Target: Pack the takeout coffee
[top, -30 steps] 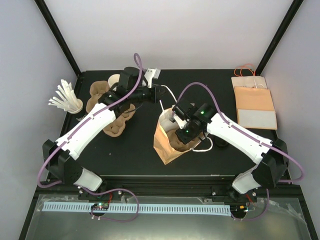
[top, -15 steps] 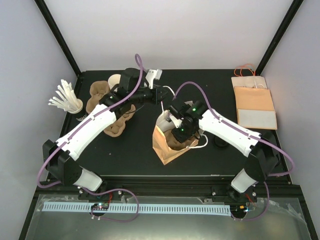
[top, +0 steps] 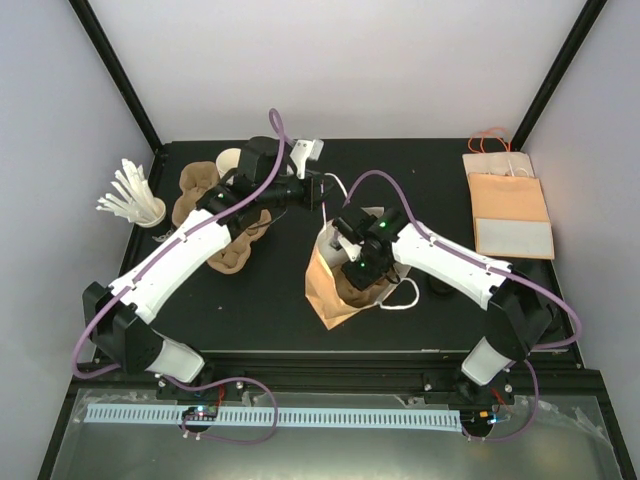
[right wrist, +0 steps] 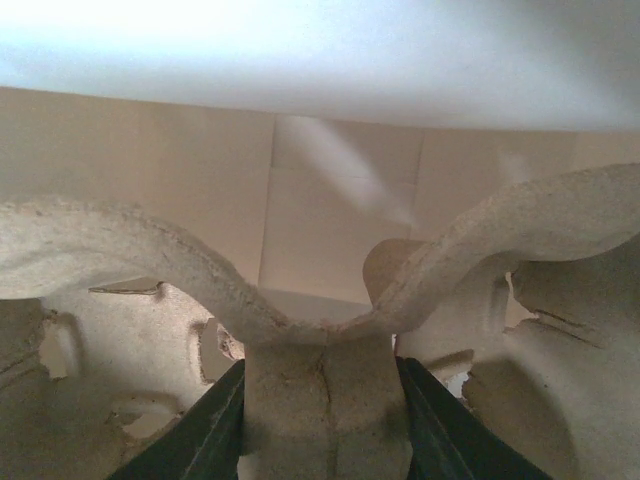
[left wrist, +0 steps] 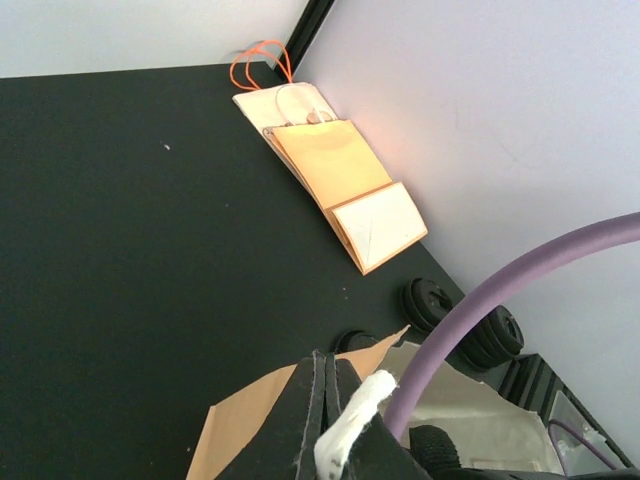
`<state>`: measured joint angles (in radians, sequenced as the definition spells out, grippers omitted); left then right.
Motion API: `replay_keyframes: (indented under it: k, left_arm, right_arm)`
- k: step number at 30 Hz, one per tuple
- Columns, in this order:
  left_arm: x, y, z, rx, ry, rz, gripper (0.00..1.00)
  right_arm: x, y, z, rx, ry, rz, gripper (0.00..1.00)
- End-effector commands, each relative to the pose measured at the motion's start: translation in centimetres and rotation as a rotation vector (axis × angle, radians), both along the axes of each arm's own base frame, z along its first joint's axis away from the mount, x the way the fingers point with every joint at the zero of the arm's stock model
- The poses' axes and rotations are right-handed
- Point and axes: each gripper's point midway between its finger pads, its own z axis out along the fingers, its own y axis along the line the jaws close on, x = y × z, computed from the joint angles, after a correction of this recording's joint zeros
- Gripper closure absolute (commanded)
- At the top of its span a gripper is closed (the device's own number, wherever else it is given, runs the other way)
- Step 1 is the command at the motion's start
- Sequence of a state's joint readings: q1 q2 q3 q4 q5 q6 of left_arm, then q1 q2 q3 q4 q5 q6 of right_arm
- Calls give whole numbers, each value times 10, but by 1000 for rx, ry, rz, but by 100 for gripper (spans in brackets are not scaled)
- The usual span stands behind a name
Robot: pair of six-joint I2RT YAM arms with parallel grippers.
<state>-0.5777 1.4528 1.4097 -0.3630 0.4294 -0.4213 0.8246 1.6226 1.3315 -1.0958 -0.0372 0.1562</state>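
Observation:
A brown paper bag [top: 322, 290] stands open in the middle of the table. My left gripper [top: 322, 192] is shut on the bag's white cord handle [left wrist: 352, 415], above the bag's rim [left wrist: 250, 425]. My right gripper [top: 352, 250] reaches down into the bag's mouth. In the right wrist view this gripper [right wrist: 320, 420] is shut on the centre post of a moulded pulp cup carrier [right wrist: 130, 250], with the bag's inner wall [right wrist: 340, 190] behind it. The takeout coffee is the white cup at the back left.
A pile of pulp carriers [top: 225, 245] and a white cup [top: 228, 160] sit at the back left. A cup of white stirrers [top: 135, 200] stands at the left edge. Flat paper bags [top: 510, 205] lie at the right. Black lids [top: 440, 285] rest beside the bag.
My right gripper has moved left and further into the bag with the carrier. The bag's mouth shifted slightly. The left gripper keeps its hold on the handle.

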Motion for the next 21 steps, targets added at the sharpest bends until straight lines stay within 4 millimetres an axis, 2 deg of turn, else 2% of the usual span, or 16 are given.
replay_keyframes:
  k: [1, 4, 7, 10, 11, 14, 18, 21]
  left_arm:
    - [1, 5, 62, -72, -141, 22, 98]
    - [2, 3, 71, -87, -142, 19, 98]
    - [1, -2, 72, -122, -108, -12, 98]
    - [-2, -4, 70, -106, -120, -45, 90]
    - [-5, -3, 70, -95, -131, -55, 84]
    - [-18, 4, 75, -67, -177, -75, 57]
    - [-40, 26, 87, -25, -277, -61, 28]
    - [-65, 53, 97, 30, -388, -2, 17]
  right_arm:
    - [-13, -5, -20, -51, 55, 24, 66]
    - [-10, -3, -23, -55, 49, 27, 66]
    - [0, 1, -11, -41, -5, 17, 69]
    - [4, 5, 2, -17, -24, 16, 68]
    - [3, 5, 3, -21, -17, 21, 68]
    - [3, 4, -2, -48, 3, 34, 67]
    - [2, 6, -7, -58, 21, 50, 67]
    - [5, 10, -4, -45, 16, 52, 67]
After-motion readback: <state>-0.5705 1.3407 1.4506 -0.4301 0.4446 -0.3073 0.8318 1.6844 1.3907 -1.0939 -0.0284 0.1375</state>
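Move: The left fingers hold the paper bag's white handle; the bag's middle lies about 12 cm back, 5 cm to the right and 22 cm below. The spare carriers are roughly 18 cm left and 9 cm back of that hand, the cup stack some 19 cm left and 4 cm ahead. The right hand grips a cup carrier inside the bag, whose middle is about 2 cm left and 3 cm below; a black lid stands some 16 cm right and 4 cm back. Ease the left gripper up with the handle still pinched, then spread the fingers wide to let it go and draw away up and a little back and left, some 5 cm of rise in all, tipping the fingers slightly upward. Keep the right fingers shut on the cup carrier down in the bag, shifting it only about 1.5 cm to the left and forward at nearly the same height. ##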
